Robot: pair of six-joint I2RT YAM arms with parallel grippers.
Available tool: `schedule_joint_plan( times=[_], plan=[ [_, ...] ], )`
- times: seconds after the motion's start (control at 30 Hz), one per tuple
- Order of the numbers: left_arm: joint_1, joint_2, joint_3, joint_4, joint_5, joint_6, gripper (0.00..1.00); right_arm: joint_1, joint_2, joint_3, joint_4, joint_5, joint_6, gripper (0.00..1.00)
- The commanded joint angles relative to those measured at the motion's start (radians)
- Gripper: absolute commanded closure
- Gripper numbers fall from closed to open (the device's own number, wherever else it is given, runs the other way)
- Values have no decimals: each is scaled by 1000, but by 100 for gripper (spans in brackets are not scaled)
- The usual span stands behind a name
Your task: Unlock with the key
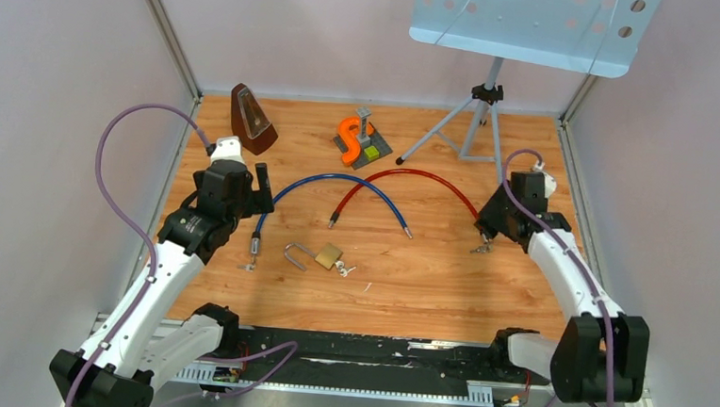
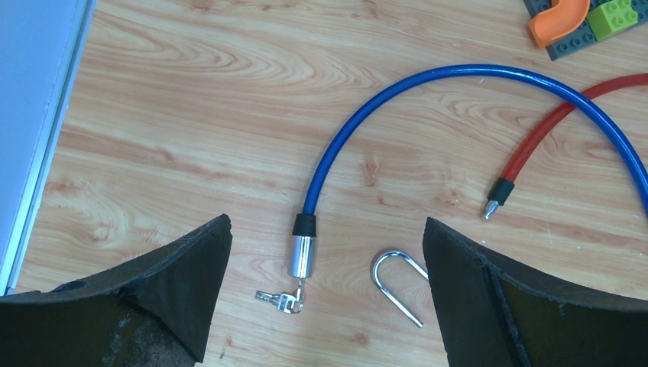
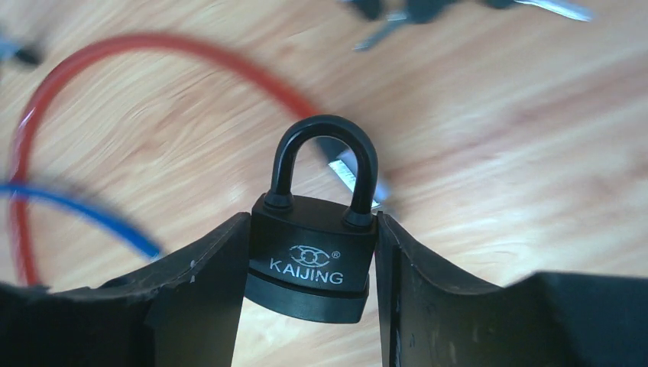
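Note:
My right gripper (image 3: 312,218) is shut on a black padlock marked KAIJING (image 3: 309,260), its shackle closed and pointing away from me; in the top view this gripper (image 1: 487,232) is low at the right by the red cable's end. A blurred bunch of keys (image 3: 397,17) lies beyond it. My left gripper (image 2: 327,223) is open and empty above the blue cable lock's chrome barrel (image 2: 301,254), which has a key bunch (image 2: 280,300) in its end. A brass padlock (image 1: 328,255) with its silver shackle (image 2: 397,283) swung open lies mid-table beside small keys (image 1: 345,270).
A blue cable (image 1: 339,179) and a red cable (image 1: 405,176) arch across the middle. A brown metronome (image 1: 251,118) stands back left, an orange piece on a brick base (image 1: 355,139) back centre, and a music stand tripod (image 1: 480,116) back right. Walls enclose both sides.

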Motion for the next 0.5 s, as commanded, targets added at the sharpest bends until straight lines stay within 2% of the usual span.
schedule_joint_plan(
  times=[0.0, 0.13, 0.27, 0.47],
  plan=[
    [-5, 1, 6, 33, 0, 19, 0, 198, -87, 3, 80, -129, -115, 100],
    [-3, 7, 7, 35, 13, 21, 0, 420, -64, -11, 126, -206, -128, 100],
    [-2, 9, 5, 40, 21, 22, 0, 629, 67, 25, 189, -159, -158, 100],
    [-3, -11, -14, 60, 25, 21, 0, 726, 322, 155, 216, -157, -165, 99]
  ],
)
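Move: The right gripper holds the black padlock; the bare table where it is being taken lies about 24 cm left, 8 cm back and 8 cm below. The brass padlock is some 38 cm left and 6 cm back, its keys about 34 cm left and 9 cm back, the blue cable's tip roughly 19 cm left and 1 cm ahead. For the left gripper that bare spot is about 36 cm right, 6 cm back and 20 cm below. Swing the right gripper quickly left about 23 cm, drawing it back some 7 cm, with the black padlock kept pinched in the fingers. Rise a little first, then sink to about 4 cm below the starting height as you pass the near side of the blue cable's tip towards the brass padlock, turning the hand roughly 50 degrees counter-clockwise. ##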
